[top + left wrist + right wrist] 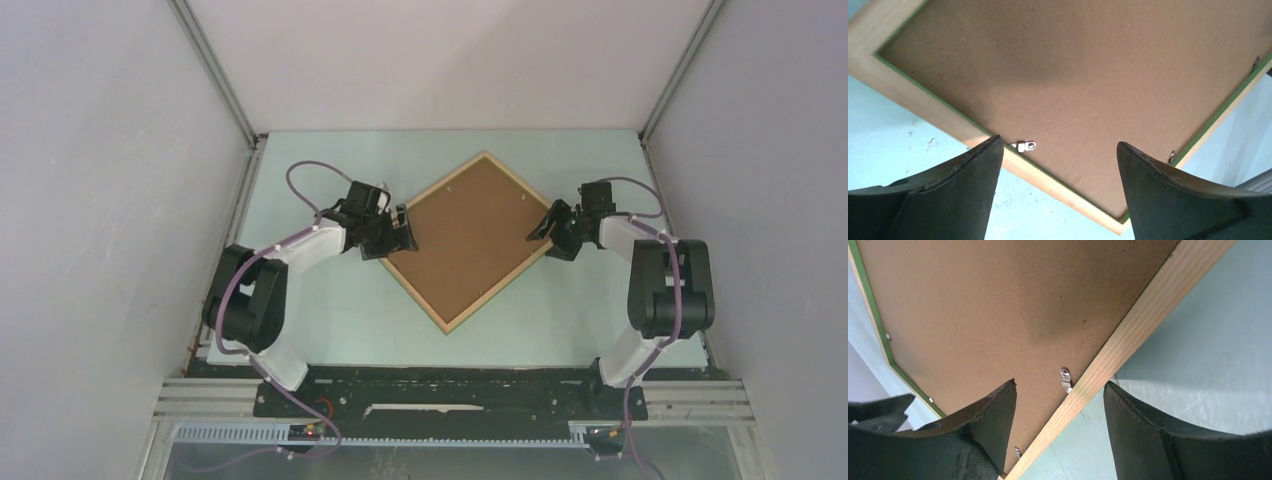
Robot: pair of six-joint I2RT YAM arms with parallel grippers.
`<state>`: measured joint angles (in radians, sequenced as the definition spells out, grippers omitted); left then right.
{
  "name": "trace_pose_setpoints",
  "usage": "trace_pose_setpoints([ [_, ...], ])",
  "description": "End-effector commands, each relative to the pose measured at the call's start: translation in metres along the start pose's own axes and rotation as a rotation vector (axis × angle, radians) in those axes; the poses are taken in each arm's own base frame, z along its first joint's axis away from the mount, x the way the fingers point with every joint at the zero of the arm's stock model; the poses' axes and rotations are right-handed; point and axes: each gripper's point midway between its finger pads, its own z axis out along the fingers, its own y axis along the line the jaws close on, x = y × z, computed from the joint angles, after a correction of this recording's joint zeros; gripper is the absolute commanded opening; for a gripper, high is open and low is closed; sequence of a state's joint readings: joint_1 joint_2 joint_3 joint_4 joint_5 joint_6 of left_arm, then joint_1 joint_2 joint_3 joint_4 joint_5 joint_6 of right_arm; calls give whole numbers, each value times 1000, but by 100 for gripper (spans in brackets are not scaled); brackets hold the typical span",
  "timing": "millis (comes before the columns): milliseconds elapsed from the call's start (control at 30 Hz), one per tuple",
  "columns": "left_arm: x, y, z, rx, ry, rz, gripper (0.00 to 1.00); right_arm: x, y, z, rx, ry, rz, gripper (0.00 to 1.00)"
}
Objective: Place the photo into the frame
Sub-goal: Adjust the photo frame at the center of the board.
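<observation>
The frame [498,291] lies flat on the table, turned like a diamond, pale wood edge up, with the brown backing board [468,235] filling it. The photo is hidden. My left gripper [405,232] stands open at the frame's left corner; the left wrist view has its jaws [1059,141] spread over the wood edge [908,95] near a small metal tab [1025,146]. My right gripper [540,228] stands open at the right corner, its jaws [1060,384] straddling the wood edge [1143,325] beside another tab [1066,379]. Neither holds anything.
The pale green table [330,320] is boxed in by white walls at the left, right and back. An aluminium rail [200,400] with the arm bases runs along the near edge. More tabs line the board's green inner rim [1220,112].
</observation>
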<state>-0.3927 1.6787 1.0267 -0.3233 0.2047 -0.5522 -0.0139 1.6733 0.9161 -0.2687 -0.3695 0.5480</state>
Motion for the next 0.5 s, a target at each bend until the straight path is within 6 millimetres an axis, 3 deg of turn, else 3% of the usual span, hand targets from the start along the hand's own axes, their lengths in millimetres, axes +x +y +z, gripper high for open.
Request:
trace_pose_setpoints([
  [0, -50, 4, -33, -54, -153, -17, 92, -32, 5, 5, -10, -44, -26, 72],
  [133, -100, 43, -32, -159, -249, -125, 93, -23, 5, 8, -12, -20, -35, 71],
  [200, -115, 54, -22, -191, -257, -150, 93, -17, 5, 8, -12, -10, -44, 71],
  [333, -124, 48, 13, -125, -162, -145, 92, -12, 11, 5, -28, -10, -61, 72],
  [467, -111, 49, 31, -110, -101, -147, 91, -13, 18, 5, -61, -5, -59, 71],
])
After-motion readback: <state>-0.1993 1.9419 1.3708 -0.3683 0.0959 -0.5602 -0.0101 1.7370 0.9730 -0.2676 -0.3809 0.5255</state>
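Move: The left gripper, wide open, is over the frame's near-left part. The left clip on the far-left rail is about 8 cm ahead and 2 cm left of it; the frame's left corner is about 3 cm ahead and 11 cm left, the board's middle some 18 cm right and 2 cm ahead, all about 4 cm below. From the right gripper, straddling the near-right rail, the left clip lies about 40 cm left and 8 cm ahead; the right clip is just below, 2 cm left. Lift the left gripper about 3 cm and swing it forward some 12 cm and left 7 cm, away from the board's middle, turning it about 15 degrees counter-clockwise. Then lower it to its starting height with its open fingers either side of the far-left rail, near the left corner. Nudge the right gripper forward 2 cm, then ease back slightly, keeping its fingers astride the near-right rail. ##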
